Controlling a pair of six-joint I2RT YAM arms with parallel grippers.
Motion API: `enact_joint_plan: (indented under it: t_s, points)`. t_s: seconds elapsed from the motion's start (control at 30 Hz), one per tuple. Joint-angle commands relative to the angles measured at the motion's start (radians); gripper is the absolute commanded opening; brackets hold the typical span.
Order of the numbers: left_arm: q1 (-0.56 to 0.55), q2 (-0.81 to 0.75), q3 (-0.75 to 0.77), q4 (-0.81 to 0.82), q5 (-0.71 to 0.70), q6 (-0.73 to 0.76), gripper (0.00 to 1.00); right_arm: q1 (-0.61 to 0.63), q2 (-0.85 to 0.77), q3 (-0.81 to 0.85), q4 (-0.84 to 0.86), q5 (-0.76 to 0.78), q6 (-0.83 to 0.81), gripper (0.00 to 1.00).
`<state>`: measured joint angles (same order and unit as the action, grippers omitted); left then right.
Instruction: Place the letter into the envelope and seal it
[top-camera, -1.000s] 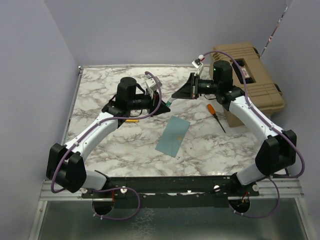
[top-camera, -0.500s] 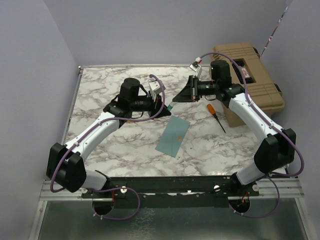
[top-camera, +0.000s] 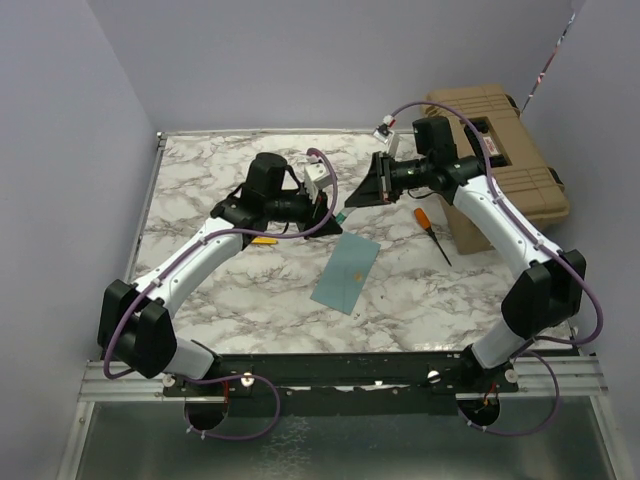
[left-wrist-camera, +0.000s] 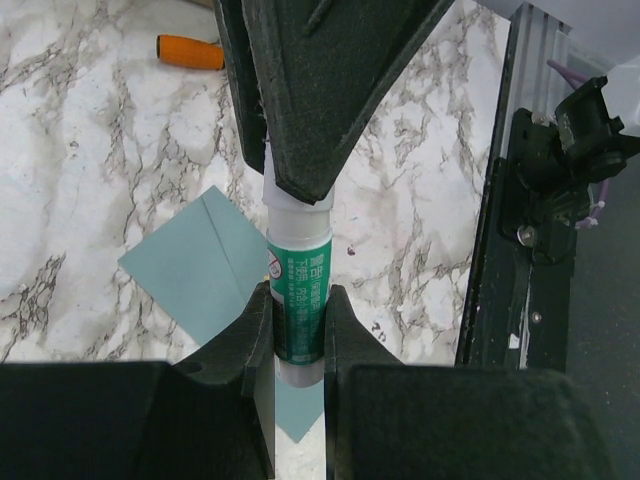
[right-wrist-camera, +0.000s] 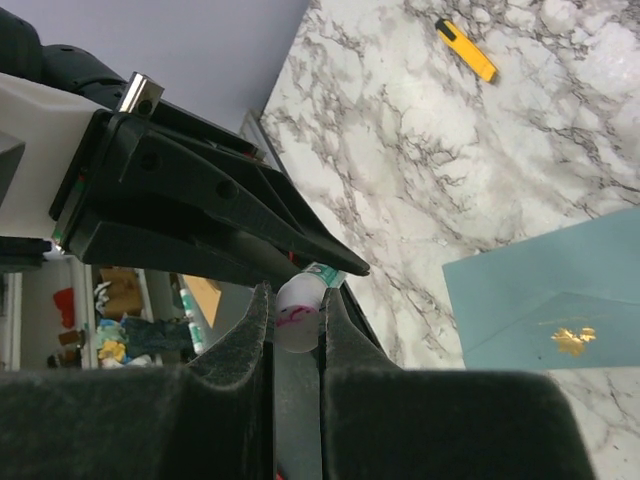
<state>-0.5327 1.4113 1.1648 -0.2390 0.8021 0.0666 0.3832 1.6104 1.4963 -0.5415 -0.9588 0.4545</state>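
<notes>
The teal-blue envelope (top-camera: 346, 272) lies flat on the marble table with its gold seal sticker (right-wrist-camera: 573, 340) facing up. The letter is out of view. Above the envelope's far end a glue stick (left-wrist-camera: 298, 300) hangs between both arms. My left gripper (left-wrist-camera: 298, 295) is shut on its green body. My right gripper (right-wrist-camera: 297, 295) is shut on its white cap (right-wrist-camera: 297, 314). In the top view the two grippers meet tip to tip around the glue stick (top-camera: 340, 213).
An orange-handled screwdriver (top-camera: 428, 228) lies right of the envelope, beside a tan toolbox (top-camera: 500, 160) at the back right. A yellow utility knife (top-camera: 263, 240) rests under the left arm. The table's metal front rail (left-wrist-camera: 520, 200) runs along the near edge.
Both wrists have shifted slightly while holding the glue stick: the left wrist moved a little right, the right elbow and wrist swung a little left. The envelope has not moved.
</notes>
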Motion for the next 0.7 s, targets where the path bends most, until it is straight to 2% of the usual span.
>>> enact_joint_plan:
  t_s: [0.0, 0.23, 0.4, 0.67]
  points:
    - [-0.029, 0.034, 0.055, -0.02, 0.004, 0.065, 0.0, 0.057, 0.05, 0.062, -0.179, 0.04, -0.091, 0.01]
    - [-0.033, 0.067, 0.112, -0.088, 0.011, 0.171, 0.0, 0.082, 0.086, 0.078, -0.296, 0.09, -0.142, 0.01]
    - [-0.036, 0.056, 0.136, -0.077, 0.016, 0.273, 0.0, 0.095, 0.077, 0.019, -0.266, 0.052, -0.11, 0.01]
    - [-0.044, 0.044, 0.148, -0.011, 0.006, 0.295, 0.0, 0.104, 0.055, -0.055, -0.192, -0.041, -0.038, 0.01]
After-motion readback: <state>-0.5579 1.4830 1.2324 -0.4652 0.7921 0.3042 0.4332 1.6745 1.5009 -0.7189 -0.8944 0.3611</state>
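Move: The glue stick is held at both ends, high over the envelope. The envelope lies some 23 cm below the left hand, about 1 cm ahead and 2 cm to its right. From the right hand it lies about 27 cm below, 2 cm back and 1 cm left. On the table, the yellow knife is roughly 8 cm ahead and 16 cm left of the left hand; the screwdriver is about 6 cm ahead and 17 cm right of the right hand. Both hands keep the glue stick gripped and sink about 4 cm towards the envelope, wrists tilting 10 degrees. ##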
